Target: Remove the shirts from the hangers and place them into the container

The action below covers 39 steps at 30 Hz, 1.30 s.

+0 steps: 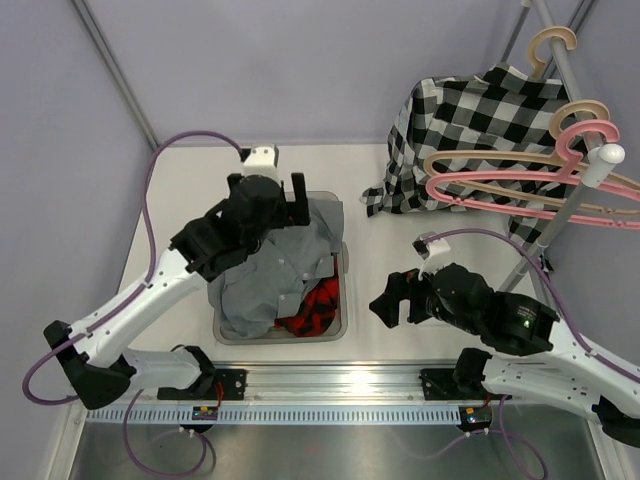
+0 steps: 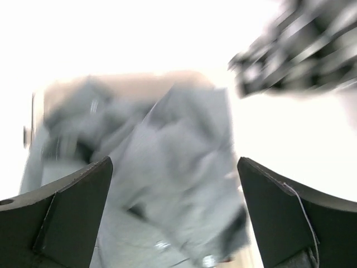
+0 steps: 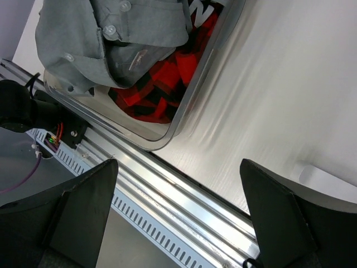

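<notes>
The container point(image 1: 342, 300) sits at the near middle of the table, with the grey shirt point(image 1: 265, 285) heaped on top of the red-and-black plaid shirt point(image 1: 320, 305). My left gripper point(image 1: 285, 205) hovers over the container's far end, jaws wide open, and the blurred grey shirt point(image 2: 184, 128) lies loose below it. The checked shirt point(image 1: 470, 125) hangs on a tan hanger point(image 1: 553, 42) at the back right. A pink hanger point(image 1: 500, 185) and another tan hanger point(image 1: 580, 112) hang bare. My right gripper point(image 1: 385, 305) is open and empty just right of the container point(image 3: 187, 109).
The grey rack pole point(image 1: 565, 75) slants across the back right with a white knob point(image 1: 607, 155). A metal rail point(image 1: 330, 380) runs along the near table edge between the arm bases. Purple cables loop beside both arms.
</notes>
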Tool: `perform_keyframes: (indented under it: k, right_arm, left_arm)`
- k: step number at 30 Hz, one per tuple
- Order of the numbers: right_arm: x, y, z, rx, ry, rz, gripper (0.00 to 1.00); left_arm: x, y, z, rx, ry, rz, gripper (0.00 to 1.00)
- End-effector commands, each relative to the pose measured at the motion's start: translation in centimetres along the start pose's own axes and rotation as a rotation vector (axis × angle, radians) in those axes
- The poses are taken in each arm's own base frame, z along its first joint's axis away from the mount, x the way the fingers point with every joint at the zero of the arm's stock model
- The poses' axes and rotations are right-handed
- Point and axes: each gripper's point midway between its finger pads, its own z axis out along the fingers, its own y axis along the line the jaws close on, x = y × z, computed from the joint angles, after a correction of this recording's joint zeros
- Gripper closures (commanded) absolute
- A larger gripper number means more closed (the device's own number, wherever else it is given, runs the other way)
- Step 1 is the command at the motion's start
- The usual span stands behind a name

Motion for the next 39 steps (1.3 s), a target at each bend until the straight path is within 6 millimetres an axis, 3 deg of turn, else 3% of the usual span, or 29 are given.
perform_keyframes:
  k: [1, 2, 3, 4, 5, 7, 8, 9, 10, 11, 12, 13, 16, 22, 26, 27, 28, 29, 35, 39]
  right_arm:
    - [0.4, 0.1, 0.5, -0.004, -0.005, 0.029, 0.01]
    - [0.8, 0.0, 0.7, -0.004, 0.001, 0.036, 0.01]
    - [1.0, 0.0, 0.9, -0.008, 0.004, 0.041, 0.0]
    - [1.9, -0.4, 1.3, 0.0, 0.024, 0.042, 0.0]
    - [2.4, -0.5, 1.6, 0.0, 0.036, 0.052, 0.01]
    - [3.8, -0.7, 2.3, -0.009, 0.063, 0.06, 0.01]
    - [4.3, -0.8, 2.5, -0.012, 0.072, 0.071, 0.0]
    - [4.5, -0.5, 2.8, -0.03, 0.069, 0.08, 0.01]
    - [5.7, -0.7, 3.2, -0.04, 0.097, 0.082, 0.01]
    - [6.1, -0.7, 3.4, -0.046, 0.106, 0.09, 0.01]
    - [6.6, -0.7, 3.7, -0.051, 0.116, 0.093, 0.0]
    - [6.8, -0.6, 3.7, -0.058, 0.122, 0.1, 0.0]
    - [7.0, 0.1, 3.5, -0.073, 0.134, 0.108, 0.01]
    - [7.6, 1.7, 3.4, -0.099, 0.161, 0.093, 0.01]
    - [7.8, 2.7, 3.5, -0.114, 0.178, 0.091, 0.01]
    - [7.9, 3.2, 3.4, -0.126, 0.185, 0.087, 0.0]
    - [7.9, 3.4, 3.3, -0.13, 0.183, 0.095, 0.01]
    - [7.9, 3.6, 3.3, -0.132, 0.184, 0.096, 0.0]
    - [8.3, 4.0, 3.0, -0.126, 0.189, 0.103, 0.0]
    - [8.6, 4.3, 3.1, -0.115, 0.2, 0.118, 0.01]
  left_arm:
    - [-6.0, -3.3, -1.2, 0.079, -0.128, 0.083, 0.01]
    - [-8.9, -5.2, -1.9, 0.138, -0.177, 0.084, 0.01]
    - [-9.9, -6.1, -1.7, 0.159, -0.184, 0.13, 0.01]
    - [-9.3, -8.8, 0.0, 0.23, -0.144, 0.191, 0.01]
    - [-12.2, -10.4, -0.8, 0.287, -0.204, 0.217, 0.01]
    - [-13.3, -13.6, -0.6, 0.412, -0.218, 0.267, 0.01]
    - [-12.8, -15.3, 0.9, 0.447, -0.204, 0.308, 0.01]
    - [-15.2, -16.6, 0.3, 0.494, -0.283, 0.33, 0.01]
    - [-15.3, -18.4, 0.1, 0.595, -0.302, 0.377, 0.01]
    - [-14.9, -19.6, 1.2, 0.625, -0.313, 0.408, 0.01]
    - [-16.3, -20.2, 1.5, 0.633, -0.394, 0.451, 0.01]
    - [-16.1, -21.5, 1.3, 0.707, -0.422, 0.494, 0.01]
    - [-16.6, -23.2, 2.6, 0.783, -0.534, 0.567, 0.01]
    - [-18.5, -24.4, 6.1, 0.858, -0.656, 0.598, 0.01]
    - [-17.9, -25.6, 8.3, 0.882, -0.736, 0.691, 0.01]
    - [-17.5, -26.1, 8.5, 0.915, -0.745, 0.708, 0.01]
    - [-16.3, -26.4, 10.0, 0.939, -0.727, 0.724, 0.01]
    - [-17.2, -26.4, 9.9, 0.95, -0.749, 0.724, 0.01]
    - [-16.3, -27.1, 12.5, 1.004, -0.818, 0.729, 0.01]
    - [-17.4, -27.3, 13.5, 0.996, -0.891, 0.705, 0.01]
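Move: The hanging black-and-white checked shirt has its middle about 45 cm right and 21 cm ahead of the left hand, roughly level with it; the shirt's near side begins some 30 cm to the right. The empty pink hanger hangs about 51 cm right, 3 cm ahead and 8 cm above. The container lies almost directly beneath, 2 cm right and 25 cm down. From the right hand, the checked shirt is about 36 cm ahead, 16 cm right and slightly higher. Lift the open left gripper about 15 cm off the container, sweeping it right and forward towards the near side of the checked shirt, then ease down a little, some 28 cm across in all. Turn the wrist clockwise and tip it up until the fingers point right. Meanwhile sink the open right gripper about 9 cm, then draw it back and slightly left. ##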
